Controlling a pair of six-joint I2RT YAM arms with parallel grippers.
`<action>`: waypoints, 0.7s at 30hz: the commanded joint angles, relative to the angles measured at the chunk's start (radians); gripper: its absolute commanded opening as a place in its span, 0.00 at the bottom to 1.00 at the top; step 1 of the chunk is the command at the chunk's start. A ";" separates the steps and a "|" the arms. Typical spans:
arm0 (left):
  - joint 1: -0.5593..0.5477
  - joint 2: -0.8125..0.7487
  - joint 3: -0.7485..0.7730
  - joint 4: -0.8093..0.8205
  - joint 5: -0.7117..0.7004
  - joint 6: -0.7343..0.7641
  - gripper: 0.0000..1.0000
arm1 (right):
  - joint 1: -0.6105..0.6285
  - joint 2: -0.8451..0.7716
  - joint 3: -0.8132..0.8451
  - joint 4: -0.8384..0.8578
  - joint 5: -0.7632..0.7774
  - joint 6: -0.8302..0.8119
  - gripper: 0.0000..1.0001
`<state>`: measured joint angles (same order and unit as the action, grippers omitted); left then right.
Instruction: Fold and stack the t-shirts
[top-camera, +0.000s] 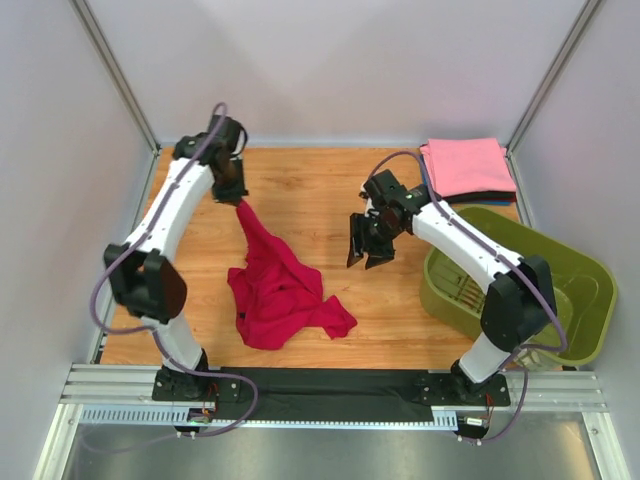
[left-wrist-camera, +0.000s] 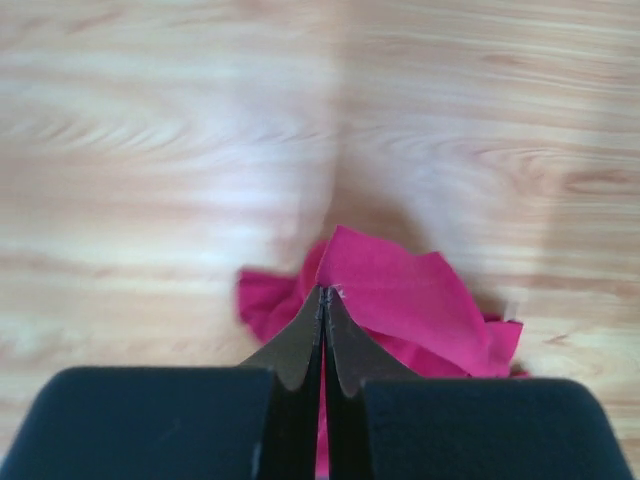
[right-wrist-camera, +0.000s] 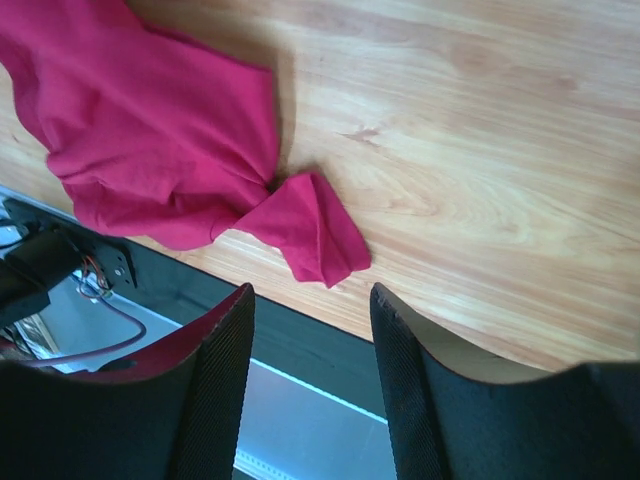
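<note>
A crimson-red t-shirt (top-camera: 280, 295) lies crumpled on the wooden table, with one end drawn up toward the back left. My left gripper (top-camera: 236, 196) is shut on that raised end. In the left wrist view its jaws (left-wrist-camera: 325, 292) are pressed together with red cloth (left-wrist-camera: 400, 290) between and behind them. My right gripper (top-camera: 367, 250) hangs open above the table to the right of the shirt, holding nothing. In the right wrist view the gripper (right-wrist-camera: 312, 295) has empty space between its fingers, with the shirt (right-wrist-camera: 160, 140) lying beyond. A folded pink t-shirt (top-camera: 465, 165) tops a stack with dark layers (top-camera: 492, 196) at the back right.
An olive-green plastic basket (top-camera: 590, 300) stands at the right, next to the right arm's base. A black strip (top-camera: 330, 385) runs along the table's near edge. White walls with metal posts close in the back and both sides.
</note>
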<state>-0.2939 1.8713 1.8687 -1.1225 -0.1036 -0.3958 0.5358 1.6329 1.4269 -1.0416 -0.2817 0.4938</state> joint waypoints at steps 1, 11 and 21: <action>0.091 -0.130 -0.158 -0.057 -0.097 -0.026 0.00 | 0.030 0.042 -0.066 0.136 -0.039 0.019 0.52; 0.160 -0.228 -0.278 -0.023 -0.145 0.000 0.00 | 0.096 0.170 -0.166 0.311 -0.116 -0.047 0.53; 0.162 -0.232 -0.264 -0.020 -0.128 0.014 0.00 | 0.098 0.304 -0.072 0.347 -0.131 -0.133 0.53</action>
<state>-0.1349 1.6562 1.5719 -1.1526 -0.2272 -0.3958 0.6357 1.9057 1.3037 -0.7536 -0.3813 0.4107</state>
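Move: The left hand already holds the far corner of the red t-shirt up in the air. It is bound for bare table about 6 cm back and 10 cm to its left; the shirt's bunched middle lies some 18 cm back, 8 cm right and 16 cm below it. From the right hand, the loose right sleeve lies roughly 6 cm back, 7 cm left and 13 cm below, with the shirt's middle 20 cm left and 5 cm back. The left hand, fingers still shut on the shirt's far corner, swings it left and back about 11 cm over the table, rising slightly and then dipping a little lower than it began, turns some 10 degrees counter-clockwise and then holds still with the cloth taut from its fingertips. Meanwhile the right hand, fingers staying half open, sinks about 11 cm and shifts some 5 cm left towards the loose right sleeve, turning slightly counter-clockwise, and ends just above the sleeve without having gripped it. ##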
